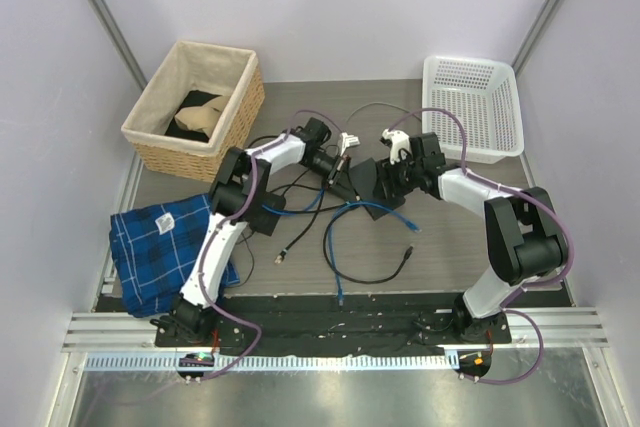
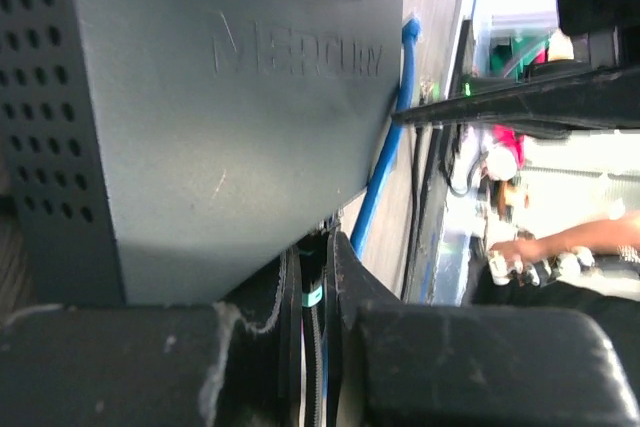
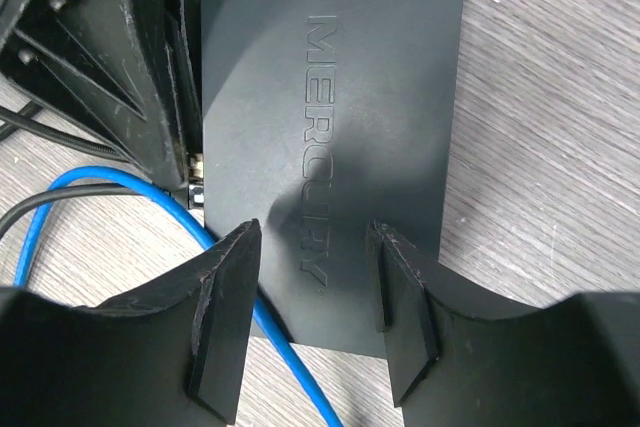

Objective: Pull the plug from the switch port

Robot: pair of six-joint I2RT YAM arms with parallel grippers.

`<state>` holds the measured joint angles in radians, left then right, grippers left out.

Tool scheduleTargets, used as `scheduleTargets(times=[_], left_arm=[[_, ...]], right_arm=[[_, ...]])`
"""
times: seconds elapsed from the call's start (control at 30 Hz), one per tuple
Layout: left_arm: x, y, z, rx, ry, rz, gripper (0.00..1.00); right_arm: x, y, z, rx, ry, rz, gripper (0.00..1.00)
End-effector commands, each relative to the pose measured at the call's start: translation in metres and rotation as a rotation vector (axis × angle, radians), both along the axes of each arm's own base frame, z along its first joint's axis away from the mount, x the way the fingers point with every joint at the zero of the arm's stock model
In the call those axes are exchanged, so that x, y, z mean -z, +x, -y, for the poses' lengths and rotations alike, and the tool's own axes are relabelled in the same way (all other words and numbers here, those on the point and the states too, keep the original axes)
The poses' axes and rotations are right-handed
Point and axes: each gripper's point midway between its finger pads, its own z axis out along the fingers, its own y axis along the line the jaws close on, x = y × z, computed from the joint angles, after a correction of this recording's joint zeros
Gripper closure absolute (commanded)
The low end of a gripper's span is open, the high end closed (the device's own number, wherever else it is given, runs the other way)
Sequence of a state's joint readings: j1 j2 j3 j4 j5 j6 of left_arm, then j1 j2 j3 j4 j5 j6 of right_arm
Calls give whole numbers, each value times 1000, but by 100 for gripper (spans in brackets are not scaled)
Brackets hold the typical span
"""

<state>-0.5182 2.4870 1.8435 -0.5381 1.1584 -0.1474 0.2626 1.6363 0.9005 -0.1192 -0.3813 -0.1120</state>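
Note:
The switch port (image 1: pixel 362 183) is a flat black box embossed "MERCURY" (image 2: pixel 240 127) (image 3: pixel 330 97), lying mid-table between both arms. My left gripper (image 1: pixel 337 169) (image 2: pixel 318 247) is at its socket side, shut on a thin black plug (image 2: pixel 314 282) with a teal band, right at the box's edge. My right gripper (image 1: pixel 387 177) (image 3: pixel 315 232) stands open over the box's top face, its fingertips (image 3: pixel 232 277) down at the surface with only the box's top under the gap. A blue cable (image 3: pixel 110 187) runs along the socket side.
A wicker basket (image 1: pixel 195 107) stands back left and a white plastic basket (image 1: pixel 475 107) back right. A blue plaid cloth (image 1: pixel 165 247) lies near left. Loose blue and black cables (image 1: pixel 345 242) sprawl in front of the switch.

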Motion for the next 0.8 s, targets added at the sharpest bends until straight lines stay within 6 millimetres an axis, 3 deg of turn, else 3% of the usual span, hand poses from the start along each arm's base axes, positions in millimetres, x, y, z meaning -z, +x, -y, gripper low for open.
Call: scheduleTargets(times=[0.0,0.1,0.13,0.2,0.37,0.57,0.6,0.7,0.73,0.77], left_arm=[[31,-42,-44,161,219,-199,100],[46,-57,-75,195,225,-262,100],[35,-56,-77,183,214,-222,100],[44,-62,-87,166,218,-173,100],[12,-36,-91,111,215,-66,100],[-39,80,-95,-131,227,208,98],[-44,91,-98,-147,232,250,96],[-51,116,-104,-184,285,372,73],[-52,122,-106,-203,298,393,60],[-52,131,-107,-225,315,429,56]], right_arm=[[48,-40,19,30,-97,-203,45],[52,-42,18,39,-86,-218,45],[52,-41,17,38,-84,-218,45],[53,-41,17,39,-86,-220,45],[52,-38,17,41,-87,-216,45],[51,-37,16,37,-85,-211,45],[51,-37,16,37,-84,-208,45],[49,-37,16,39,-82,-205,45],[50,-37,16,39,-82,-208,45],[50,-37,16,40,-82,-209,45]])
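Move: The left fingers are already shut on the green-collared plug, in a port on the switch's left edge; the switch's middle lies about 6 cm to that hand's right and 3 cm ahead. A second plug with a black cable sits in the same edge, about 3 cm back and 2 cm right of the left hand, and the power adapter lies about 20 cm left and 5 cm back. From the right hand, poised over the switch's near right end, the green-collared plug is about 9 cm left and 1 cm ahead. Keeping its pinch, the left hand pulls the green-collared plug left and back out of the switch port, about 7 cm left and 5 cm back, then sweeps forward some 14 cm, drifting on left and rising 2 or 3 cm, while the fingertips tip down and, right at the end, the fingers part and let go of the plug. The right hand stays low over the switch with its fingers half open and seems to steady it, creeping less than a centimetre forward. ##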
